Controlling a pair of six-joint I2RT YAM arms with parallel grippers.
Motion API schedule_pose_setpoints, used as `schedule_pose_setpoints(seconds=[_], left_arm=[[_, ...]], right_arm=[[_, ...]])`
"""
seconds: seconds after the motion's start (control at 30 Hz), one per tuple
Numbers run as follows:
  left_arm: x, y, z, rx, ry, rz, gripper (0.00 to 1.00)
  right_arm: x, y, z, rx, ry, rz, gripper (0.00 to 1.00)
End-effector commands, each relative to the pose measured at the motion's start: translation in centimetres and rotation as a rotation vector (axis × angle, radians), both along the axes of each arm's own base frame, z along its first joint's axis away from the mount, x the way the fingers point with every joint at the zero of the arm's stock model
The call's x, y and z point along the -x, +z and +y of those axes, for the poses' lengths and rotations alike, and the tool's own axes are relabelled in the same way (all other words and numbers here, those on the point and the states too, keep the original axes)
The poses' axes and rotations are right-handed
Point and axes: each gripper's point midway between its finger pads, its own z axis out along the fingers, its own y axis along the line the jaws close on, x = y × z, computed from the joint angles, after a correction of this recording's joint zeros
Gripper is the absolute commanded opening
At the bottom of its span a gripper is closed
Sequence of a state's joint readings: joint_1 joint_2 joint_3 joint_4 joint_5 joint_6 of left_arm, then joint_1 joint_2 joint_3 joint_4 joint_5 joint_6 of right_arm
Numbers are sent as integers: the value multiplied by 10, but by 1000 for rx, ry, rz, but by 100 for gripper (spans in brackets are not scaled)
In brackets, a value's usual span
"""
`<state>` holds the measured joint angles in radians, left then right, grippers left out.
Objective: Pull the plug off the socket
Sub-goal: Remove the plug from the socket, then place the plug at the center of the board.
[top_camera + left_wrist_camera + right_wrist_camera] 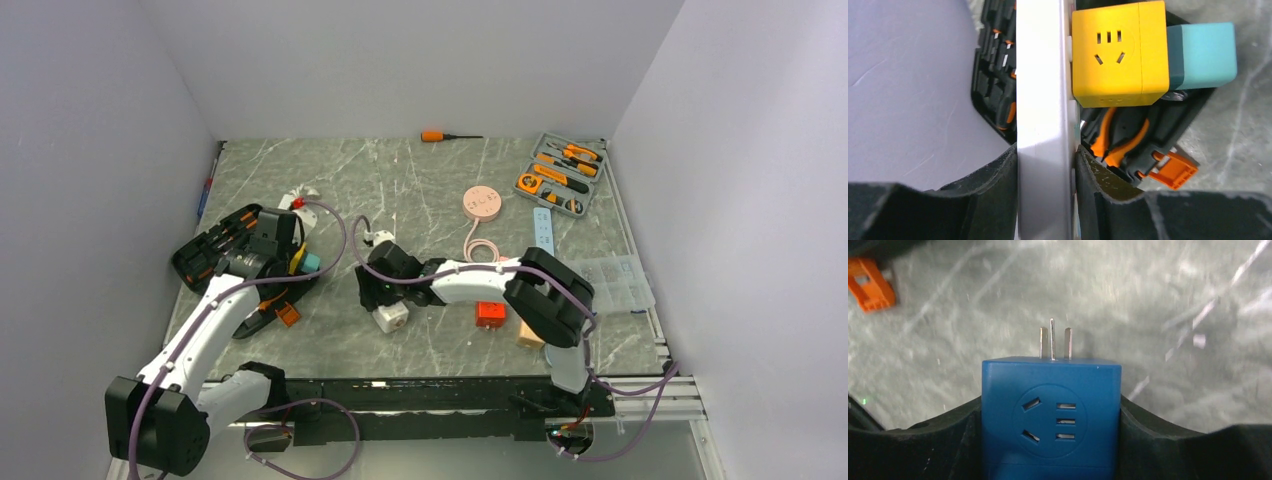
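My left gripper (1045,155) is shut on a white socket strip (1043,90), which stands on edge between its black fingers (1098,185). A yellow cube adapter (1118,55) is plugged into the strip's side, with a teal cube (1203,55) stuck on its far end. In the top view this gripper (280,240) is at the left, over the black tool case (215,255). My right gripper (1050,405) is shut on a blue cube plug (1050,390). Its three metal prongs (1053,342) are bare and point away over the marble table. In the top view it (383,285) hovers mid-table.
A white cube (392,318) lies just below my right gripper. A red cube (490,314) and a wooden block (530,335) sit under the right arm. Farther back are a pink round charger (481,202), a light blue power strip, a grey tool tray (565,172) and an orange screwdriver (440,136).
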<state>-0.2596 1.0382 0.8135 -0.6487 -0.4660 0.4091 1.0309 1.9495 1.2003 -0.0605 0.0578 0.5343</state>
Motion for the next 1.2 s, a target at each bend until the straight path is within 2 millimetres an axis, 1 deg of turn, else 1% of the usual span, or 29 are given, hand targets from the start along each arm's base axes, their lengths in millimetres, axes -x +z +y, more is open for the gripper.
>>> schedule_pose_setpoints(seconds=[0.0,0.03,0.07,0.1,0.13,0.23,0.3,0.33,0.37,0.4,0.43,0.47,0.53,0.63,0.7,0.77,0.8,0.97,1.07,1.17], left_arm=[[-14,36,13,-12,102,-154,0],[-14,35,9,6,89,-148,0],[-13,35,5,31,71,-142,0],[-13,33,0,54,50,-136,0],[-12,31,-6,83,27,-125,0],[-10,26,-17,136,-19,-98,0],[-8,25,-23,161,-43,-88,0],[-8,25,-25,172,-56,-84,0],[-7,25,-28,185,-69,-81,0],[-6,26,-31,197,-81,-79,0],[-6,26,-34,209,-90,-76,0],[-6,26,-38,225,-104,-67,0],[-8,28,-43,245,-123,-60,0],[-11,31,-46,251,-141,-62,0],[-14,33,-47,245,-156,-73,0],[-17,34,-45,228,-161,-81,0],[-19,35,-45,222,-166,-83,0],[-25,44,-48,211,-202,-99,0],[-32,53,-51,209,-217,-112,0],[-42,62,-57,231,-224,-119,0]], right_arm=[[21,12,-22,-47,-19,31,14],[25,7,-31,-37,-26,34,14],[31,-4,-44,-10,-34,42,14],[32,-6,-50,1,-41,36,14],[36,-13,-60,26,-45,37,14],[37,-19,-74,63,-47,14,17],[37,-19,-83,81,-52,-2,22],[38,-19,-86,85,-51,-11,28],[39,-19,-90,88,-52,-16,37],[39,-18,-94,93,-55,-24,53],[39,-21,-99,105,-61,-26,64],[40,-22,-102,112,-67,-27,71],[42,-26,-110,130,-76,-26,79],[44,-26,-118,130,-86,-29,88],[45,-23,-122,127,-90,-33,94],[46,-14,-124,111,-89,-47,98],[47,-11,-126,109,-89,-51,98],[46,24,-128,56,-61,-117,99],[45,46,-126,16,-37,-152,99],[42,62,-123,-10,-27,-170,100]])
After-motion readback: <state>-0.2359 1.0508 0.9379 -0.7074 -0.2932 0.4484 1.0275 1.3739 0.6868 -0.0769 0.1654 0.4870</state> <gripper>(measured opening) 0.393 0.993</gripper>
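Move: The right fingers hold the blue plug, already out of the socket, with the white plug fixed to it about 4 cm back and 4 cm right. The bare table spot for them is some 5 cm back, 11 cm right and 2 cm below. From the right hand, the red plug stands about 30 cm right and 5 cm back. The blue plug is roughly 18 cm right, 4 cm back and 11 cm below the left hand. Carry the blue plug away from the power strip with the right gripper, keeping low over the table: about 12 cm right and 5 cm back. Open wide on the last part of that way, let go of it, then rise about 3 cm. Keep the left fingers on the strip and lift it slightly, easing right a little. ##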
